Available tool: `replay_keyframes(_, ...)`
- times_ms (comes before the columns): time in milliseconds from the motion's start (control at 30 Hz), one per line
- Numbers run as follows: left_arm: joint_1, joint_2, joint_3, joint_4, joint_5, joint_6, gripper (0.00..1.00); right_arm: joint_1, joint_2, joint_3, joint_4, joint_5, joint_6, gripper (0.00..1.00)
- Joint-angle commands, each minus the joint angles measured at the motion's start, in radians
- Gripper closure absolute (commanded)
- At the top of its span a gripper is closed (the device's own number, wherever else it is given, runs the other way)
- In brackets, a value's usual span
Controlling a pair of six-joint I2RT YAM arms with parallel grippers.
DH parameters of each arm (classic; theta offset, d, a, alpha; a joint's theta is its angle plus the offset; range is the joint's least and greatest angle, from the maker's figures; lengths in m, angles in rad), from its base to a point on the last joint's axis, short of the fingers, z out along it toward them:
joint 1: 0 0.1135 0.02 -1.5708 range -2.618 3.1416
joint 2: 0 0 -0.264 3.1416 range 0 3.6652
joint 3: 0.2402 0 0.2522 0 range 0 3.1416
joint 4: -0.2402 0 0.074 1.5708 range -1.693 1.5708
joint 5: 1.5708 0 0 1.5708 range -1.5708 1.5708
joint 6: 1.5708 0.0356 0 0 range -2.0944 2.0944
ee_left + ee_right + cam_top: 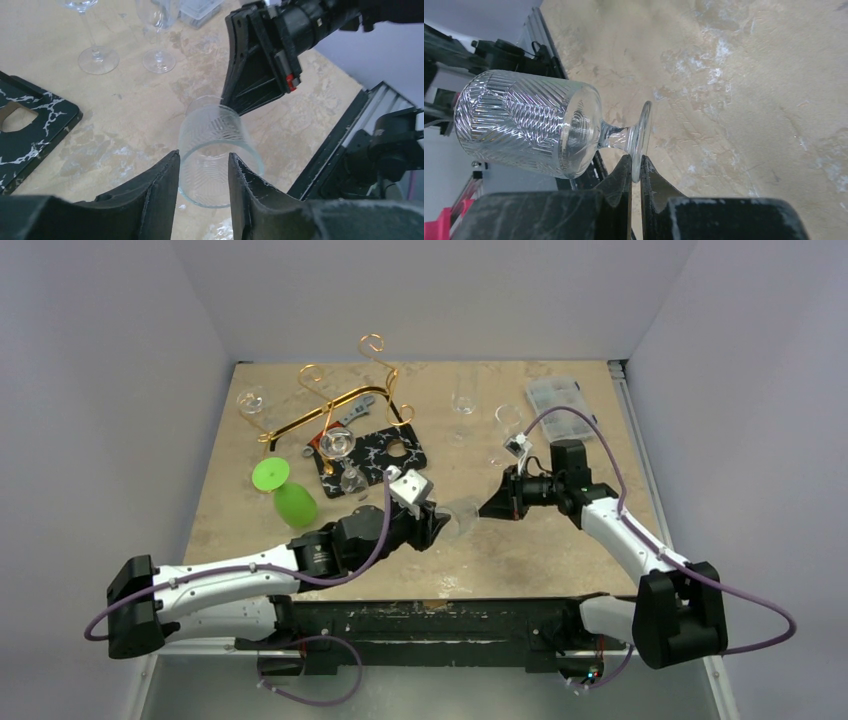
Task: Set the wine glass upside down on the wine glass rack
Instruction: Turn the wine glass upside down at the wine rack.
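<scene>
The wine glass [524,125], clear with a cut pattern, lies on its side in the air between the two arms [462,520]. My right gripper [636,165] is shut on the edge of its round foot [642,130]. The bowl's open rim [215,145] faces my left gripper [204,155], whose fingers stand apart, open, at the rim's left side. In the left wrist view the right gripper [235,100] shows behind the bowl. The wine glass rack [330,400], a gold wire stand with scroll loops, is at the back left, far from both grippers.
A green glass [285,490] stands upside down near the left arm. A black white-veined board [375,455] carries a small glass [338,443]. Other clear glasses [250,402], [463,400], [508,420], a wrench [350,412] and a plastic box [555,395] are at the back.
</scene>
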Motion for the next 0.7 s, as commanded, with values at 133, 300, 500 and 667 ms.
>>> replay_keyframes(133,-0.009,-0.111,0.009,-0.012,0.037,-0.086,0.43,-0.011,-0.036,0.051,-0.018,0.088,-0.072,1.0)
replay_keyframes(300,-0.009,-0.17,0.007,-0.11,-0.014,-0.099,0.32,-0.012,-0.043,0.062,-0.044,0.129,-0.127,1.0)
replay_keyframes(500,-0.007,-0.249,0.002,-0.23,-0.067,-0.114,0.23,-0.012,-0.062,0.061,-0.055,0.155,-0.155,1.0)
replay_keyframes(667,-0.007,-0.3,-0.018,-0.262,-0.107,-0.136,0.11,-0.012,-0.069,0.063,-0.072,0.169,-0.186,1.0)
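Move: The wine glass's middle is some 3 cm to the right of my left hand, 2 cm ahead and 3 cm below; from my right hand, which pinches its foot, about 4 cm left and 2 cm back. From the left hand, the rack's black marble base lies roughly 20 cm ahead, 16 cm left and 15 cm down; the nearest tall standing glass is about 20 cm ahead, 12 cm right and slightly lower. My left hand, its fingers already parted at the wine glass's mouth, opens nearly wide and backs off: first up about 3 cm and slightly back, then left some 5 cm. My right hand keeps its pinch on the foot, easing 2 to 3 cm right, slightly down and forward, and tipping its fingers roughly 10 degrees more downward. ##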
